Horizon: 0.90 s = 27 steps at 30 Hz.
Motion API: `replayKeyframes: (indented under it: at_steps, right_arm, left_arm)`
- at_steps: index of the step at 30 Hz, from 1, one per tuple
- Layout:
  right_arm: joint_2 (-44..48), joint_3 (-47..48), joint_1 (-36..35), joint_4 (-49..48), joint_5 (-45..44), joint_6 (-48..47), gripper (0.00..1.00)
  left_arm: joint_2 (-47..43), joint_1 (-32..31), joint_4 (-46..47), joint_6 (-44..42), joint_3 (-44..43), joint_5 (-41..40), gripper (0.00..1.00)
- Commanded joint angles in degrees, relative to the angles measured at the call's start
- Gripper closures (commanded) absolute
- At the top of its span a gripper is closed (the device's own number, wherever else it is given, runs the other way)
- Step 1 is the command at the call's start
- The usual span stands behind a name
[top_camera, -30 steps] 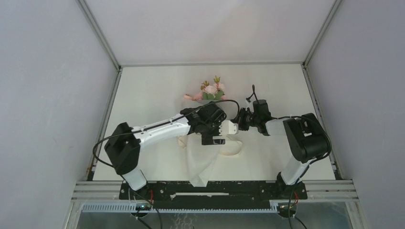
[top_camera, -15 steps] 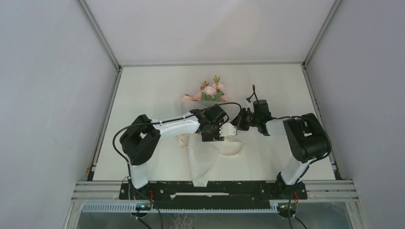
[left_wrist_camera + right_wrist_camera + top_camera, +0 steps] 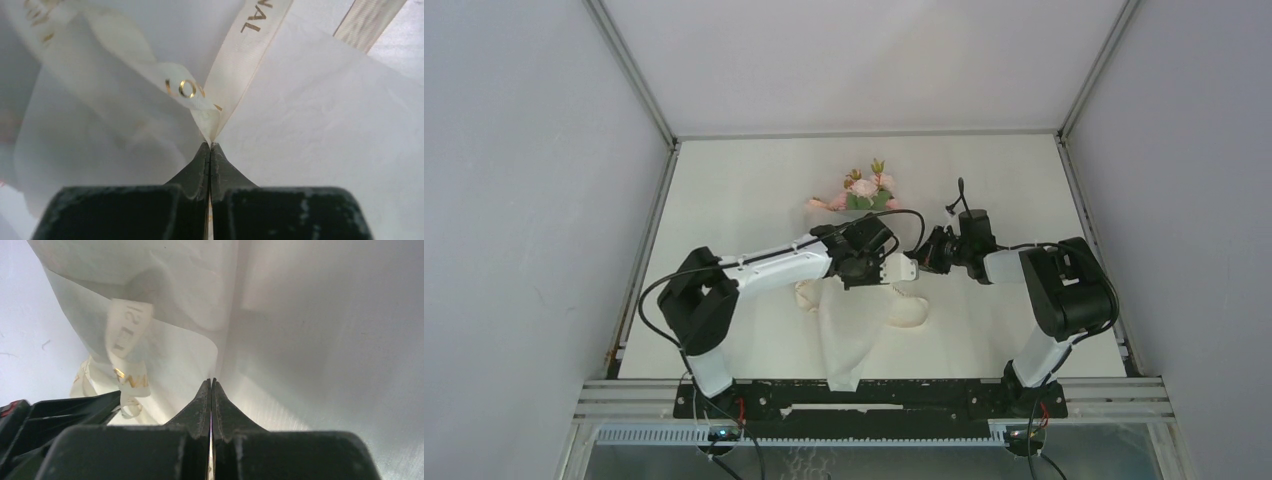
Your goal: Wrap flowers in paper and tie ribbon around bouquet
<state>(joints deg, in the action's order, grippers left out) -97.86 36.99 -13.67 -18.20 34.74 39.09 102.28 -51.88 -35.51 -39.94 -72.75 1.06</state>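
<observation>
The bouquet lies mid-table: pink flowers [image 3: 865, 189] at the far end, and the off-white paper [image 3: 849, 340] tapering toward the near edge. The cream ribbon [image 3: 911, 316] loops on the table to the cone's right. My left gripper [image 3: 902, 268] hovers over the cone's middle. In the left wrist view this gripper [image 3: 210, 144] is shut on the ribbon [image 3: 240, 55], and two gold-lettered strands fan out from its tips. My right gripper [image 3: 927, 262] faces it closely. In its own view the right gripper [image 3: 211, 380] is shut, with the off-white paper beyond its tips.
White enclosure walls ring the table [image 3: 724, 200]. The left arm's dark fingers [image 3: 60, 407] show at the lower left of the right wrist view, beside a curl of lettered ribbon [image 3: 125, 335]. The two wrists nearly touch above the bouquet.
My left gripper was open a second ago and has since closed on the ribbon, and its wrist has moved only slightly. The right arm has barely moved.
</observation>
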Motion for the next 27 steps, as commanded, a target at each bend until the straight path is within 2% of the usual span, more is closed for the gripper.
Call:
replayKeyframes:
  at_steps: [1, 8, 15, 19, 24, 27]
  right_arm:
    - [1.76, -0.34, 0.38, -0.58, -0.63, -1.30, 1.00]
    - [0.61, -0.34, 0.54, -1.49, -0.12, -1.07, 1.00]
    - [-0.72, -0.36, 1.12, -1.32, -0.46, -1.73, 1.00]
    - [-1.38, -0.01, 1.40, -0.79, -0.46, -2.12, 1.00]
    - [-2.79, 0.71, 1.48, -0.17, -0.20, -2.75, 1.00]
    - [-2.95, 0.71, 1.41, -0.09, -0.32, -2.74, 1.00]
  left_arm:
    - [-6.95, -0.12, -2.69, 1.36, -0.55, -2.10, 1.00]
    - [-17.39, -5.92, -14.87, 1.00, -6.30, -6.74, 1.00]
    - [-19.69, -8.49, -28.65, 7.74, -22.51, -8.01, 1.00]
    - [-21.10, -10.29, -32.71, 9.44, -29.91, -5.86, 1.00]
    - [-22.31, -11.25, -34.74, 10.88, -33.91, -2.34, 1.00]
    - [-22.94, -11.98, -37.70, 11.35, -34.70, -3.66, 1.00]
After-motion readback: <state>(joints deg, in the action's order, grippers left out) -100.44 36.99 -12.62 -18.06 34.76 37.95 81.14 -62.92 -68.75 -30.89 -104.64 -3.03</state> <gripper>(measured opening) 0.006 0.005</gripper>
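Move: The left hand already pinches the ribbon just above the waist of the paper wrap, whose middle lies about 3 cm to its left and 4 cm below. The flower heads are some 19 cm ahead and 3 cm left, the ribbon loop about 5 cm right and 4 cm back, and the paper's tail end 17 cm back and 6 cm left. From the right hand the paper wrap is roughly 8 cm left and 3 cm back, a centimetre lower. Straight up and fast goes the left hand, some 26 cm, keeping its pinch on the ribbon and drawing back about 8 cm towards the base as it climbs away from the paper wrap; its fingers tilt some 20 degrees out to the right and forward. Beside the wrap's right edge the closed right hand stays nearly in place, then sinks about 1.5 cm. ##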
